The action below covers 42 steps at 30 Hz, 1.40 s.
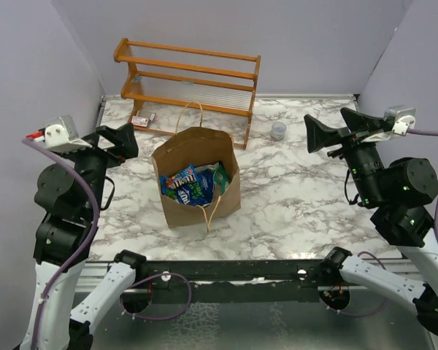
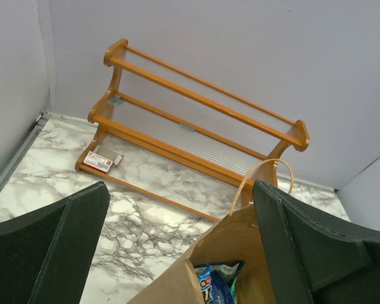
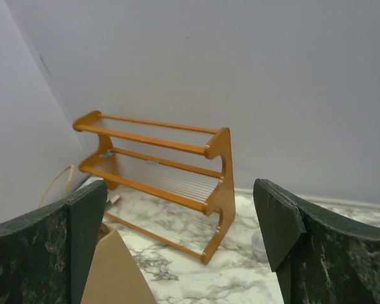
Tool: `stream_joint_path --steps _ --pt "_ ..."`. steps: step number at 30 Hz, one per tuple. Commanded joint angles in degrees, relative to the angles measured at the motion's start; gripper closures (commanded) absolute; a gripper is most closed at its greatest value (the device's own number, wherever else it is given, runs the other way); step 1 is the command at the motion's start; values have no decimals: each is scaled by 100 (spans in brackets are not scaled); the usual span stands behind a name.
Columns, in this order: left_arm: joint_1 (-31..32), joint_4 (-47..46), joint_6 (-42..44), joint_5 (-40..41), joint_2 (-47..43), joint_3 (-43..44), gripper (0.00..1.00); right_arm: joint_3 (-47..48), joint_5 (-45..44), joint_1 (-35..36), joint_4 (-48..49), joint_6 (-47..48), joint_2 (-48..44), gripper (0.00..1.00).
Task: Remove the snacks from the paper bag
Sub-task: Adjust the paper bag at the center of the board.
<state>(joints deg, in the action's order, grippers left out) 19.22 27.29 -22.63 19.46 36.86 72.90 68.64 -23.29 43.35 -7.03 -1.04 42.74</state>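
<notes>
The brown paper bag (image 1: 197, 197) stands upright and open in the middle of the marble table. Several snack packets (image 1: 193, 182) in blue, green and teal lie inside it. My left gripper (image 1: 124, 138) is open and empty, raised to the left of the bag. In the left wrist view the bag's mouth (image 2: 247, 247) and a blue packet (image 2: 212, 288) sit low between the open fingers (image 2: 179, 190). My right gripper (image 1: 321, 133) is open and empty, raised to the right of the bag. In the right wrist view (image 3: 179, 187) only a corner of the bag (image 3: 114, 272) shows.
A wooden two-shelf rack (image 1: 190, 84) stands against the back wall behind the bag. A small red-and-white packet (image 1: 141, 120) lies under its left end. A small clear cup (image 1: 279, 130) stands right of the rack. Walls close in the left, back and right sides.
</notes>
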Motion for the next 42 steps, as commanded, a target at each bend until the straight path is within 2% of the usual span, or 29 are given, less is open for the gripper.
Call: stream_joint_path --steps 1,9,17,23,27,31,35,39,42 --pt "-387 -221 -96 -845 355 -29 1 286 -732 -97 -824 -286 191 1" --pt "-891 -201 -132 -1861 1092 54 1 388 -1454 -203 -1601 -757 411 1" --pt "-1094 -128 -174 -3033 1921 391 1 447 -1734 -255 -2396 -1449 527 1" --pt "-1141 -405 -273 -4404 2492 636 3 629 -1278 -272 -2841 -1585 563 1" --pt "-1149 -775 -383 -5349 2749 509 5 752 -470 -276 -2911 -1338 369 1" --pt "-1151 -939 -474 -5647 3036 534 12 779 650 -285 -2925 -773 172 1" --pt "-1157 -1243 -646 -5834 3346 608 21 765 1007 -289 -3011 -631 191 1" --pt "-1156 -1254 -711 -5950 3726 761 31 720 891 -291 -2966 -693 240 1" --pt "-1162 -1345 -764 -6089 3974 843 36 645 362 -292 -2884 -1038 349 1"
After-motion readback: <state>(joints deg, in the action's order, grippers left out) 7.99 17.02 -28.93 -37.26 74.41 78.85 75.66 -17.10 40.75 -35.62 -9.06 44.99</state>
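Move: The paper bag's far handle, a raised loop, is about 16 cm ahead of the left hand, 17 cm to its right and 10 cm lower. The bag's body stands roughly 10 cm nearer than that loop; the wooden rack lies some 28 cm ahead of the hand and 14 cm to its right. From the right hand the handle is around 15 cm ahead, 28 cm to the left and 12 cm below, and the bag's middle 5 cm ahead, 26 cm left. The left hand heads for the bag's far handle, reaching forward and down, then swinging right, about 14 cm each forward and right and 10 cm down. It turns some 45 degrees clockwise, tips down and starts narrowing its wide-open fingers around one strand, contact unclear. Beside the bag, the open right hand sinks about 10 cm tipping down, then eases back, left and slightly up. ##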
